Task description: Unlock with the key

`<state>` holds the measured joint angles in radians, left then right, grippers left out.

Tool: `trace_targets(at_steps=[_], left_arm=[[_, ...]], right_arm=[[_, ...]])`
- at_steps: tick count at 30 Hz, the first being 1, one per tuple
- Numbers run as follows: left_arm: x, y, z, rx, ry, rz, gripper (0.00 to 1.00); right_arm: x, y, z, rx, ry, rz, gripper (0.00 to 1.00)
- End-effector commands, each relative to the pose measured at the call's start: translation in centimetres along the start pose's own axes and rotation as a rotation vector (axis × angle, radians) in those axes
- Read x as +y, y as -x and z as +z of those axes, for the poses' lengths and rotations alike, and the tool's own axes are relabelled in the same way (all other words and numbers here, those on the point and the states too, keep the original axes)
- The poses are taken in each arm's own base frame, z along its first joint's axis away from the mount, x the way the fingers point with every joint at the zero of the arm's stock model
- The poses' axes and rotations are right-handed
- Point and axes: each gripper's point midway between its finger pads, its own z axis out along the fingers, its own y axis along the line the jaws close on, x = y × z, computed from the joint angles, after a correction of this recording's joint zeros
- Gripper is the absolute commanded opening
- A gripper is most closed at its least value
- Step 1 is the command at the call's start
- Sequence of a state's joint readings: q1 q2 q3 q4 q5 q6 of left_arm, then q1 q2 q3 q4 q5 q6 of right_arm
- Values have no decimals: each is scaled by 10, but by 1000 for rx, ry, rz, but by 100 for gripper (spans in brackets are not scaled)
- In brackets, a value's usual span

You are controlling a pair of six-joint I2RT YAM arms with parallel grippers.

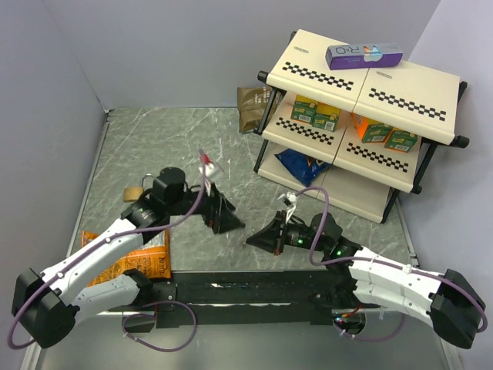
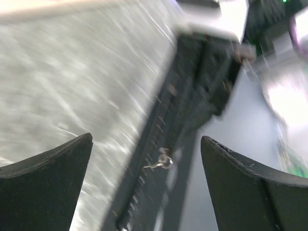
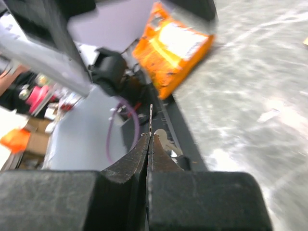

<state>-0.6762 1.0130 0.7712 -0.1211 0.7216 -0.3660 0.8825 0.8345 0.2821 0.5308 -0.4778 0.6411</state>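
Note:
My right gripper (image 3: 150, 135) is shut on the key (image 3: 150, 118), a thin silvery blade seen edge-on and sticking up from the fingertips. A second small silvery key bow (image 3: 161, 139) shows just behind the right finger. In the top view the right gripper (image 1: 249, 241) hangs near the front rail, close to my left gripper (image 1: 226, 225). The left gripper (image 2: 147, 139) is open and holds nothing. Far beyond its fingers a tiny key with a ring (image 2: 161, 161) shows over the black rail. The brass padlock (image 1: 132, 193) lies behind the left arm.
A three-tier checkered shelf (image 1: 362, 108) with boxes stands at the back right, with a blue bag (image 1: 300, 163) on its lowest tier. An orange snack bag (image 1: 146, 258) lies by the left arm. A brown pouch (image 1: 250, 108) lies at the back. A black rail (image 1: 254, 291) runs along the near edge.

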Motion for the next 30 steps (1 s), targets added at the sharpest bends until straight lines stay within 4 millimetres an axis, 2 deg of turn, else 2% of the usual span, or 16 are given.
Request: trace_targets(at_steps=[1, 2, 3, 4, 6, 7, 9, 12, 14, 16, 18, 24, 28, 30], left_arm=[[73, 55, -16, -258, 316, -69, 100], [88, 55, -18, -266, 367, -91, 100], [123, 49, -24, -261, 486, -129, 99], [137, 50, -26, -257, 544, -129, 99], [173, 36, -28, -192, 677, -131, 99], [183, 39, -30, -184, 723, -119, 99], [198, 34, -24, -141, 745, -88, 99], [208, 31, -11, -101, 710, -35, 99], [214, 36, -5, -104, 695, 19, 100], [227, 29, 3, -57, 694, 29, 99], [241, 22, 13, -11, 688, 11, 100], [267, -3, 32, 86, 655, -59, 100], [277, -12, 35, 99, 670, -106, 99], [275, -21, 36, 110, 663, -145, 99]], right_arm=[[-17, 14, -11, -85, -56, 13, 0], [-23, 15, -15, -103, -75, 14, 0], [-24, 15, -18, -106, -79, 19, 0], [-27, 11, -21, -105, -87, 27, 0], [-27, 14, -26, -131, -88, 27, 0], [-29, 8, -29, -120, -97, 38, 0], [-26, 11, -33, -141, -94, 31, 0], [-28, 6, -38, -145, -104, 37, 0], [-29, 4, -40, -146, -107, 41, 0], [-29, 2, -41, -147, -106, 49, 0], [-28, 1, -41, -146, -101, 54, 0], [-29, 1, -43, -149, -104, 59, 0], [-29, 1, -43, -146, -109, 59, 0], [-30, 0, -42, -145, -110, 61, 0]])
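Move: The small brass padlock lies on the table about 19 cm ahead of the left hand, 6 cm to its left and some 23 cm below. The big padlock stands about 25 cm to the left of the small one and 2 cm farther out; the orange packet lies roughly 32 cm left of the left hand and level with it. From the right hand, which already holds the key, the small padlock is about 23 cm ahead, 9 cm left and 20 cm below. Towards the small padlock the left hand sweeps, empty and already wide open: forward about 21 cm and slightly left, then steeply down some 18 cm, turning counter-clockwise and tipping its fingers more downward. It ends just above the padlock, still open. The right hand keeps the key pinched, backs off about 5 cm to the right while sinking a little, then holds there. ##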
